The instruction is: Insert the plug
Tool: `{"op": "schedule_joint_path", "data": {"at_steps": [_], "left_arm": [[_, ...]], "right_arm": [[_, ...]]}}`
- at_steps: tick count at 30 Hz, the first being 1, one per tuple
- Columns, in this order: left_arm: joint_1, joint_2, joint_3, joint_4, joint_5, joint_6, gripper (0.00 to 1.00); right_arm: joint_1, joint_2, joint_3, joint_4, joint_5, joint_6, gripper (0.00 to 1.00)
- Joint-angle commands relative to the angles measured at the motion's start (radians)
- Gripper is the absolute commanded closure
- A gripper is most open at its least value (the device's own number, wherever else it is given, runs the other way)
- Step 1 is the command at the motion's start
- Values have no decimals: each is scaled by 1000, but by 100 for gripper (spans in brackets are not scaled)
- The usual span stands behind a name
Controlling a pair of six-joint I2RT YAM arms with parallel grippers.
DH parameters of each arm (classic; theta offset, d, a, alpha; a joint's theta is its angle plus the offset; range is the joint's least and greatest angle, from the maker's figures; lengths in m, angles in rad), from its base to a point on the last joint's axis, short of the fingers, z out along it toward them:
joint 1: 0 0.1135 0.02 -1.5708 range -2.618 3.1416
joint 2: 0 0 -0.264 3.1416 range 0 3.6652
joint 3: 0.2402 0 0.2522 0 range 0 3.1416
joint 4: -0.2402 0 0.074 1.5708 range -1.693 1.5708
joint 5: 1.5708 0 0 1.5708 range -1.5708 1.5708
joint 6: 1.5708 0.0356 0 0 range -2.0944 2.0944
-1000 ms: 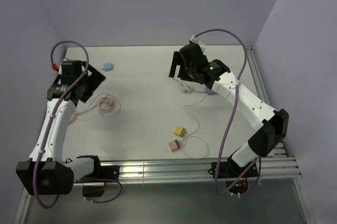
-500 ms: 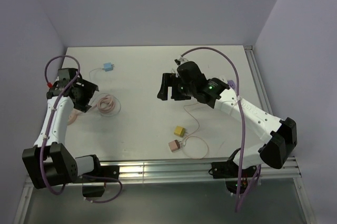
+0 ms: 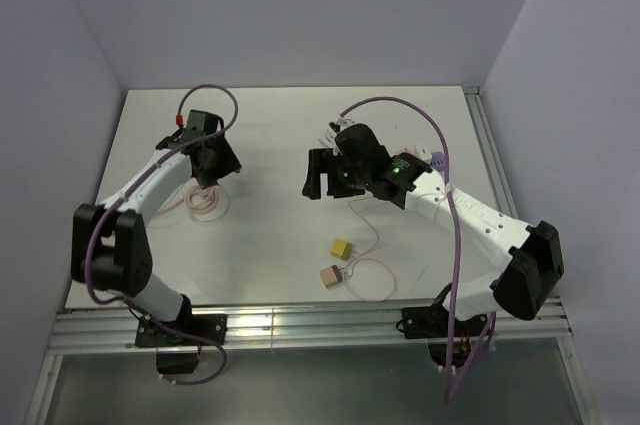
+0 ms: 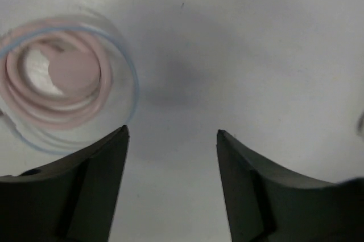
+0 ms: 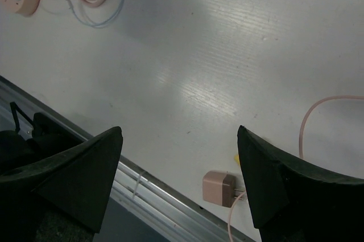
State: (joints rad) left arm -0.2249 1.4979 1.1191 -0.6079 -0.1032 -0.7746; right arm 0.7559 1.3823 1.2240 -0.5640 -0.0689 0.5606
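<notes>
A pink plug block [image 3: 331,276] with two prongs lies near the table's front edge, beside a yellow block [image 3: 342,247]. A thin pink cable [image 3: 372,283] loops by them. In the right wrist view the pink plug block [image 5: 219,188] shows low between the fingers, far below them. My right gripper [image 3: 320,173] [image 5: 179,131] hangs open and empty over mid-table. My left gripper [image 3: 218,167] [image 4: 172,134] is open with only bare table between its fingers, just beyond a coil of pink cable [image 3: 205,200] [image 4: 62,82].
A thin blue wire [image 4: 128,82] rings the coil. A white cable end [image 3: 328,133] lies behind the right gripper. The metal rail [image 5: 142,188] runs along the table's front edge. Purple walls close the back and both sides.
My left arm has swung from the table's left edge toward the middle, and its jaws have narrowed. My right gripper moved left and nearer, then slowed.
</notes>
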Motion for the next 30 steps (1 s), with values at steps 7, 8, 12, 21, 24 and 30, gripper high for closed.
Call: {"op": "schedule_joint_path", "data": {"at_steps": [7,8,12,21,24,30], "left_arm": [[1,229,244,-131,-168,291,56],[1,234,243,-131,-180,293,55],[1,210,212,-116,-207,278,49],[15,231,114,-66,-165,253,39],[22,255,113,-55,-171,259,43],[36,288,117,-23,-115,261,70]], "right_arm": [[-1,-72,-60,21,47,-51,12],[-1,-75,-63,15,52,-53,12],[-3,-74,-66,6,66,-59,12],[-3,-68,-69,10,43,-50,12],[-3,-77,-78,16,46,-47,12],[-3,-86,-87,13,67,-41,12]]}}
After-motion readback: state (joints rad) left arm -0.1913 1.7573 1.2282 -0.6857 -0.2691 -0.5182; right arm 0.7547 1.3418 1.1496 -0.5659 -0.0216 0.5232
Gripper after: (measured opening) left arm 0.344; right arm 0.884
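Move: The pink cord coil lies about 7 cm to the left gripper's left, nearly level with it fore and aft, and some 8 cm below. The plug's round head sits inside the coil, roughly 6 cm to the gripper's left; a thin blue cord loops around the coil. The pink round socket is about 25 cm to the left and 4 cm back. From the idle right gripper the coil is some 27 cm left, 8 cm ahead and 17 cm lower. Bring the left gripper to the coil's right side: reach forward and a little down about 3 cm, swing left roughly 5 cm, then draw back and sink until about 6 cm lower. Roll its left side up and tip the fingers steeper; narrow them, reopen partway, then close them around the raised outer strand. Ease the open right hand slightly down and right. ##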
